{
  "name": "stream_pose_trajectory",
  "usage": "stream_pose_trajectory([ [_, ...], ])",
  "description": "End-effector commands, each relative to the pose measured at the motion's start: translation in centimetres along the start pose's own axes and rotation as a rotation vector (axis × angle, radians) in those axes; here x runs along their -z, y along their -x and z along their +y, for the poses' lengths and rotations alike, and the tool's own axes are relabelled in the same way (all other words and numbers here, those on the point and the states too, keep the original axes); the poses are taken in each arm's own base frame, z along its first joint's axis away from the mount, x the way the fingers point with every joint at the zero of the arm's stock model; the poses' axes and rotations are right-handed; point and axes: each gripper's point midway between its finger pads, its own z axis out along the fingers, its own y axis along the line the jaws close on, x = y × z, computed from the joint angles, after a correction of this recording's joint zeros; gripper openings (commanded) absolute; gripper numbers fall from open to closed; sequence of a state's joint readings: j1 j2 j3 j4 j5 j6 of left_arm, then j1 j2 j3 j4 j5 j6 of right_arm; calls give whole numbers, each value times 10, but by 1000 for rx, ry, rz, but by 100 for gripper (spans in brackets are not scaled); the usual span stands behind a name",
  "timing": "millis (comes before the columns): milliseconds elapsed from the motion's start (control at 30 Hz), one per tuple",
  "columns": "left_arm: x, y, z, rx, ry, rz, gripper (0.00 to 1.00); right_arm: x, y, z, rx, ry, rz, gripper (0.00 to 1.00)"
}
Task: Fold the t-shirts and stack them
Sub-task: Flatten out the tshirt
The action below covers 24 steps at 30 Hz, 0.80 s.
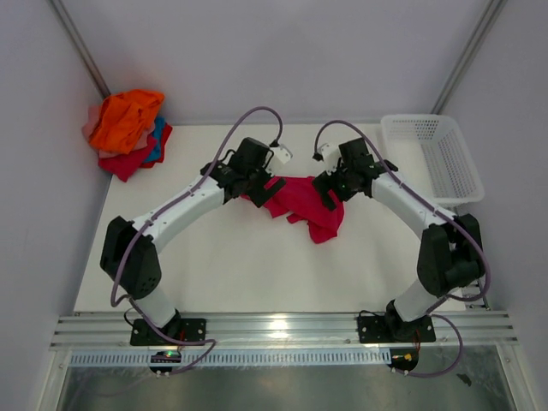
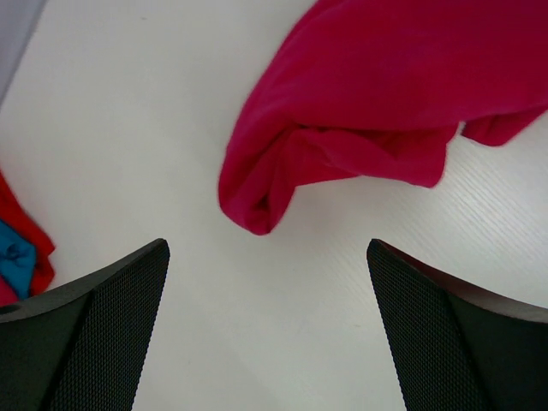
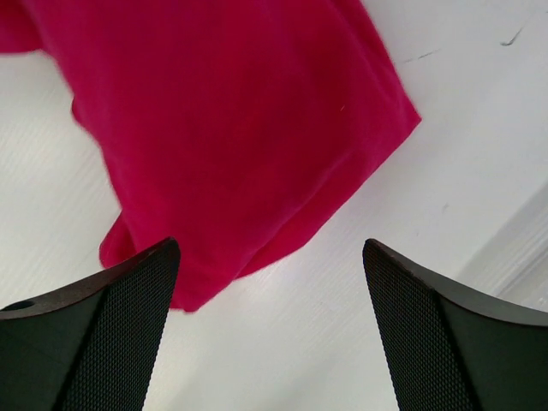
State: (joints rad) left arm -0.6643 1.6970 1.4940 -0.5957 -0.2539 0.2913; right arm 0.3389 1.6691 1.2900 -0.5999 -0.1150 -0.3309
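Note:
A crumpled crimson t-shirt (image 1: 301,203) lies at the middle of the white table, between my two grippers. My left gripper (image 1: 259,186) hangs over its left end, open and empty; in the left wrist view a folded corner of the crimson t-shirt (image 2: 360,111) lies just beyond my left gripper (image 2: 267,330). My right gripper (image 1: 332,190) stands open over the shirt's right edge, and the crimson t-shirt (image 3: 231,128) fills the upper left of the right wrist view, ahead of my right gripper (image 3: 270,330). Neither holds cloth. A heap of other t-shirts (image 1: 128,128), orange on top, sits at the back left.
A white mesh basket (image 1: 432,157) stands at the table's back right corner. Red and blue cloth of the heap (image 2: 17,257) shows at the left edge of the left wrist view. Grey walls close in the table on three sides.

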Motion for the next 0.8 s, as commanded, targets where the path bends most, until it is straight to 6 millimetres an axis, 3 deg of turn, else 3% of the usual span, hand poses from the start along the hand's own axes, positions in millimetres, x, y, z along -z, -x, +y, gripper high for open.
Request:
stream_pose_trajectory([
  [0,28,11,-25,45,-192,-135,99,27,-11,30,148,92,-79,91],
  [67,36,4,-47,47,-323,-151,99,40,-11,38,206,78,-119,91],
  [167,37,-17,-70,42,-430,-101,99,43,-29,53,271,108,-102,91],
  [300,17,-30,-85,78,-461,-55,99,34,-48,60,276,117,-70,91],
  [367,1,-35,-91,95,-461,-34,99,27,-51,53,278,57,-51,91],
  [567,-45,-31,-99,251,-413,-6,99,6,-43,47,290,-33,-35,91],
  [767,-70,-40,-103,332,-368,30,99,-10,-30,29,268,-164,-62,91],
])
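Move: The crimson t-shirt lies bunched on the table between the hands: its middle is about 12 cm to the right of the left hand, level with it and some 17 cm below. From the right hand the middle is about 12 cm to the left, level and 10 cm below. The shirt's near lobe lies roughly 8 cm back and 4 cm left of the right hand, and the white basket about 29 cm right and 14 cm ahead of it. Down about 12 cm goes the wide-open left hand, first drawing back with little sinking, then dropping fast with a slight forward return and a rightward drift, to just short of the t-shirt's near edge, its fingers tipping steeper by some 20 degrees. The right hand, also open, sweeps back over the near lobe, turning counter-clockwise, then sinks and eases forward again. ##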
